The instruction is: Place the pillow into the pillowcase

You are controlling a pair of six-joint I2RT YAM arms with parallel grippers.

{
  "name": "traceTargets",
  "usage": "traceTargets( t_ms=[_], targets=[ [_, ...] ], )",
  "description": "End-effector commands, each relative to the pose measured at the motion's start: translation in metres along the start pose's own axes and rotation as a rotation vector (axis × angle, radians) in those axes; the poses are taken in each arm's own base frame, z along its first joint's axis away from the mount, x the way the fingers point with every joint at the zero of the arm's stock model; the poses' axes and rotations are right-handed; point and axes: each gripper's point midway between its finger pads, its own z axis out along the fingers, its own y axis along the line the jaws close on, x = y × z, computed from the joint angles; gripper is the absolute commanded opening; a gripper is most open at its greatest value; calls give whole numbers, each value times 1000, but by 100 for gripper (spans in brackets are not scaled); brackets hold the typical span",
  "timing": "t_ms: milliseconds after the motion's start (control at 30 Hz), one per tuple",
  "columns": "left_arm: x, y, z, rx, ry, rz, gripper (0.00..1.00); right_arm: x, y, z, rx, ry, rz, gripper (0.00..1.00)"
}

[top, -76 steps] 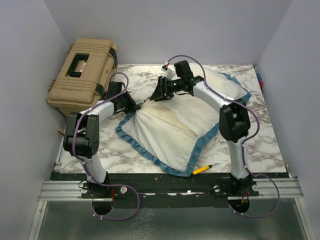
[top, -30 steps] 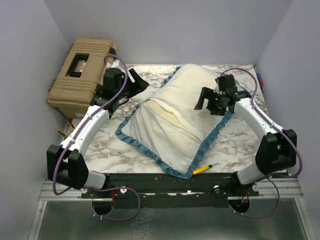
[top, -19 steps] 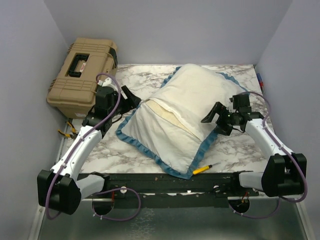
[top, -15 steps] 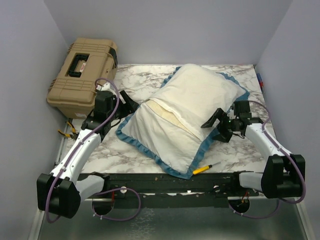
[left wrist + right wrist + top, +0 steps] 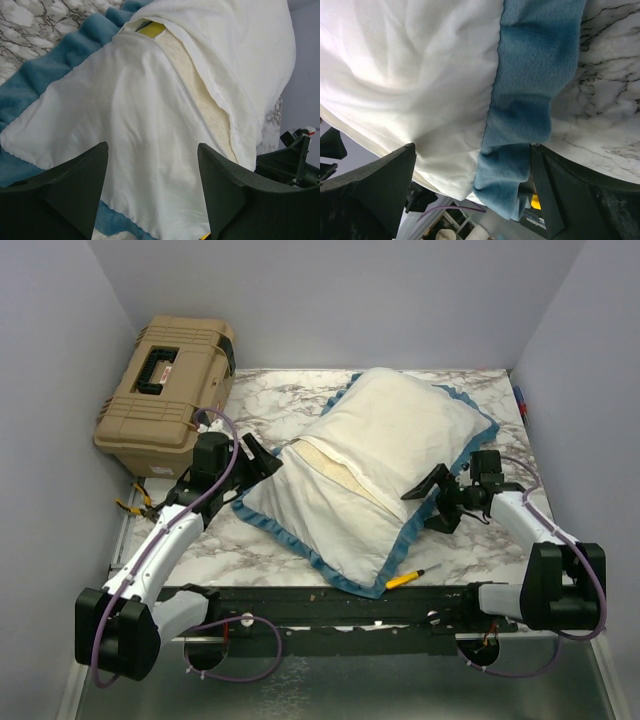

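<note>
The pillowcase lies diagonally on the marble table, plain white side up, ringed by blue ruffled trim. The cream pillow is inside and shows only as a strip through the slit opening. Its quilted face and mustard-yellow band appear in the left wrist view. My left gripper is open and empty beside the case's left corner, facing the white fabric. At the case's right edge my right gripper stands open, the blue trim between its fingers but not pinched.
A tan toolbox stands at the back left, just behind the left arm. A yellow-handled screwdriver lies near the table's front edge, below the case's near corner. Purple walls close in on three sides.
Both arms have drawn back toward the near edge. The left gripper rose at the case's left corner. The right gripper left the pillow's top for its right edge.
</note>
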Motion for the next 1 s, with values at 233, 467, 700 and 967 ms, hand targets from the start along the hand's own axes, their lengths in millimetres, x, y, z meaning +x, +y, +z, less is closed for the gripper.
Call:
traceTargets(
  t_ms=[233, 467, 700, 967],
  targets=[
    [51, 19, 22, -14, 202, -101, 73, -7, 9, 31, -128, 79, 33, 92],
    [81, 6, 65, -54, 282, -27, 71, -16, 20, 38, -164, 121, -17, 84],
    [78, 28, 97, -193, 240, 18, 69, -33, 67, 19, -271, 91, -126, 28],
    [69, -4, 126, -120, 275, 27, 69, -55, 171, -58, -388, -47, -367, 0]
  ],
)
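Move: The right hand's open fingers straddle the pillowcase's blue border by the mouth's right end; the spot to pinch is some 2 cm ahead, 1 cm left and 4 cm below. From that hand the screwdriver lies about 13 cm back, level sideways and 6 cm lower. From the left hand, the lower panel's mouth edge is about 1 cm ahead, 7 cm right and 12 cm below, with the mouth's left end some 4 cm ahead and 4 cm right, equally low. The right hand sinks about 3 cm, easing forward and left, closes its wide-open fingers on the blue border by the mouth's right end, then lifts that pinch some 10 cm while carrying it forward, fingers tipping up. Meanwhile the left hand drops about 11 cm and swings 7 cm right, its fingers tipping down some 20 degrees and staying open, until a finger digs into the lower panel beside the mouth edge, and it finishes with a push forward of 3 to 4 cm. ##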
